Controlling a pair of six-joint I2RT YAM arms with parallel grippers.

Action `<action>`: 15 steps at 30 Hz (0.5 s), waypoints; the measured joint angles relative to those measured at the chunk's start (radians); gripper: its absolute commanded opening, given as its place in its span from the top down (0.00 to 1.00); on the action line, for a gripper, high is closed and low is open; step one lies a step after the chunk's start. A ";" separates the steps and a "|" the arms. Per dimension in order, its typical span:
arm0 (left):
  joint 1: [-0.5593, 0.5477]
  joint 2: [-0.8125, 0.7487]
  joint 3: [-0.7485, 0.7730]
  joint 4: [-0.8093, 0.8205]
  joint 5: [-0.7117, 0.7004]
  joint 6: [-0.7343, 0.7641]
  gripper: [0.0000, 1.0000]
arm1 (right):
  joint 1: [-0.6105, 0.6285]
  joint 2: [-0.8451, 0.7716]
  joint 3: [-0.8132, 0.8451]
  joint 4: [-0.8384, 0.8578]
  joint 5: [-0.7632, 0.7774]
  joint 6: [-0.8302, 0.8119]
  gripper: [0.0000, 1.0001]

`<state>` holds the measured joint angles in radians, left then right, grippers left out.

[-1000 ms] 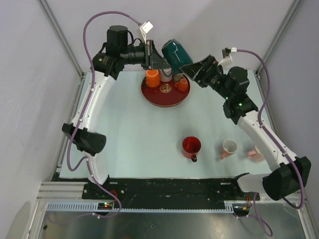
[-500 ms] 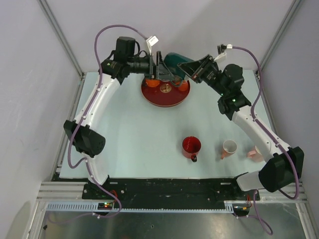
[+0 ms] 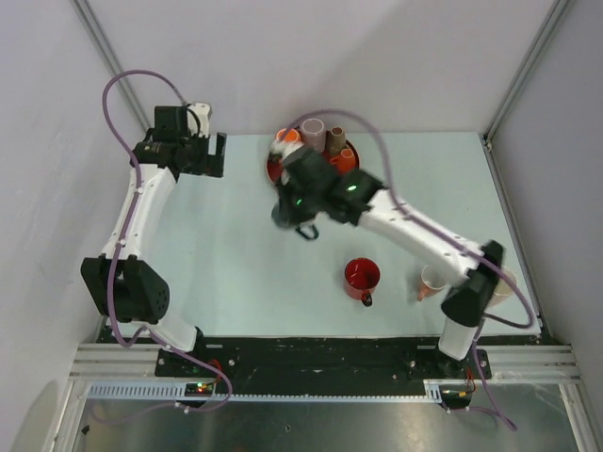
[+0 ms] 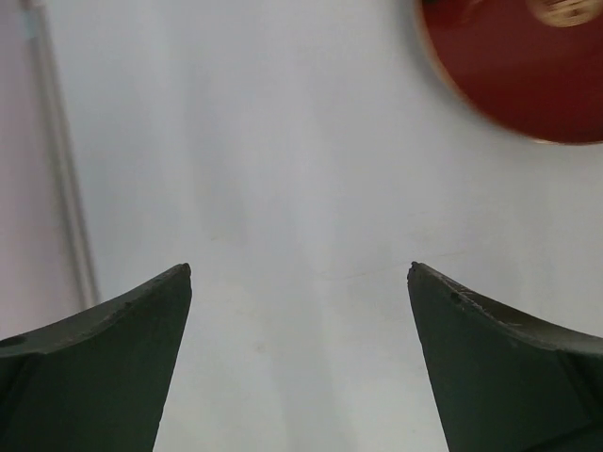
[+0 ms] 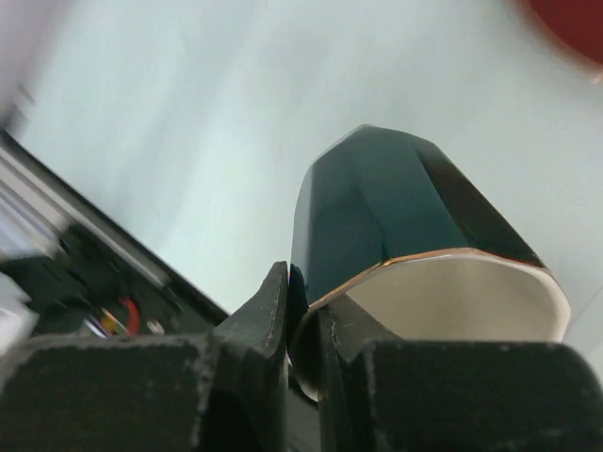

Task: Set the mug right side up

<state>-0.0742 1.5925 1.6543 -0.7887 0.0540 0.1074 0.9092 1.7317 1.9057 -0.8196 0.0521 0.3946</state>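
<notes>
A dark teal mug (image 5: 396,207) with a white inside and a gold rim hangs over the pale table. My right gripper (image 5: 301,311) is shut on its rim, one finger inside and one outside. Its mouth faces the wrist camera and its base points away toward the table. From above, the mug (image 3: 283,215) shows as a dark shape under the right wrist, just in front of the red tray (image 3: 332,193), and the right gripper (image 3: 290,202) mostly hides it. My left gripper (image 3: 215,155) stands open over bare table at the back left, and its jaws (image 4: 300,268) hold nothing.
The red tray carries orange and pink cups (image 3: 314,132) and its edge (image 4: 528,85) shows in the left wrist view. A red mug (image 3: 362,276) and a pink-and-white cup (image 3: 431,280) sit at front right. The table's black front edge (image 5: 104,273) lies beyond the held mug.
The left gripper opened, let go of the teal mug and drew back to the left. The right gripper shut on the rim and carried the mug from above the tray toward the table's middle.
</notes>
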 measured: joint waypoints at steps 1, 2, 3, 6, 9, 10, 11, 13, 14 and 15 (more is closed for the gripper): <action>0.012 0.000 -0.007 -0.002 -0.039 0.014 0.00 | 0.041 0.045 0.012 -0.043 0.010 -0.014 1.00; 0.019 0.000 -0.012 -0.004 -0.064 0.025 0.00 | 0.071 0.084 0.014 -0.081 0.014 -0.026 1.00; 0.023 0.000 -0.014 -0.008 -0.090 0.034 0.00 | 0.098 0.129 0.014 -0.129 0.015 -0.034 1.00; 0.025 0.000 -0.015 -0.007 -0.129 0.051 0.00 | 0.141 0.261 0.013 -0.251 0.015 -0.044 1.00; 0.025 0.000 -0.015 -0.007 -0.132 0.053 0.00 | 0.158 0.341 0.014 -0.317 0.017 -0.048 1.00; 0.025 0.000 -0.015 -0.007 -0.132 0.053 0.00 | 0.163 0.357 0.014 -0.333 0.019 -0.047 1.00; 0.025 0.000 -0.015 -0.007 -0.131 0.053 0.00 | 0.166 0.369 0.016 -0.348 0.021 -0.045 1.00; 0.025 0.000 -0.015 -0.007 -0.131 0.056 0.00 | 0.169 0.378 0.019 -0.365 0.023 -0.041 1.00; 0.025 0.000 -0.016 -0.007 -0.131 0.057 0.00 | 0.169 0.379 0.019 -0.369 0.022 -0.038 1.00; 0.025 0.000 -0.016 -0.007 -0.131 0.059 0.00 | 0.168 0.379 0.019 -0.371 0.021 -0.036 1.00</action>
<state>-0.0490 1.5929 1.6379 -0.7959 -0.0769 0.1665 1.0771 2.1109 1.9251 -1.1904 0.0727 0.3588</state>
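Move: The teal mug, already pinched at its rim by the right hand, is bound for bare table beside the red mug: its middle will stand about 9 cm back, 5 cm right and 24 cm below that hand. The red mug is some 10 cm back and 16 cm right, the pink mug 10 cm back and 33 cm right, the tray 27 cm ahead and 5 cm right. From the left hand the bare spot lies about 23 cm back, 22 cm right. The teal mug goes quickly down, about 19 cm, and some 9 cm back towards the bare table left of the red mug, easing to a stop. The right fingers keep their pinch on its rim while the wrist turns about 40 degrees, from slanting left and forward to almost straight down. The empty left hand drifts a few centimetres left, fingers staying open. ##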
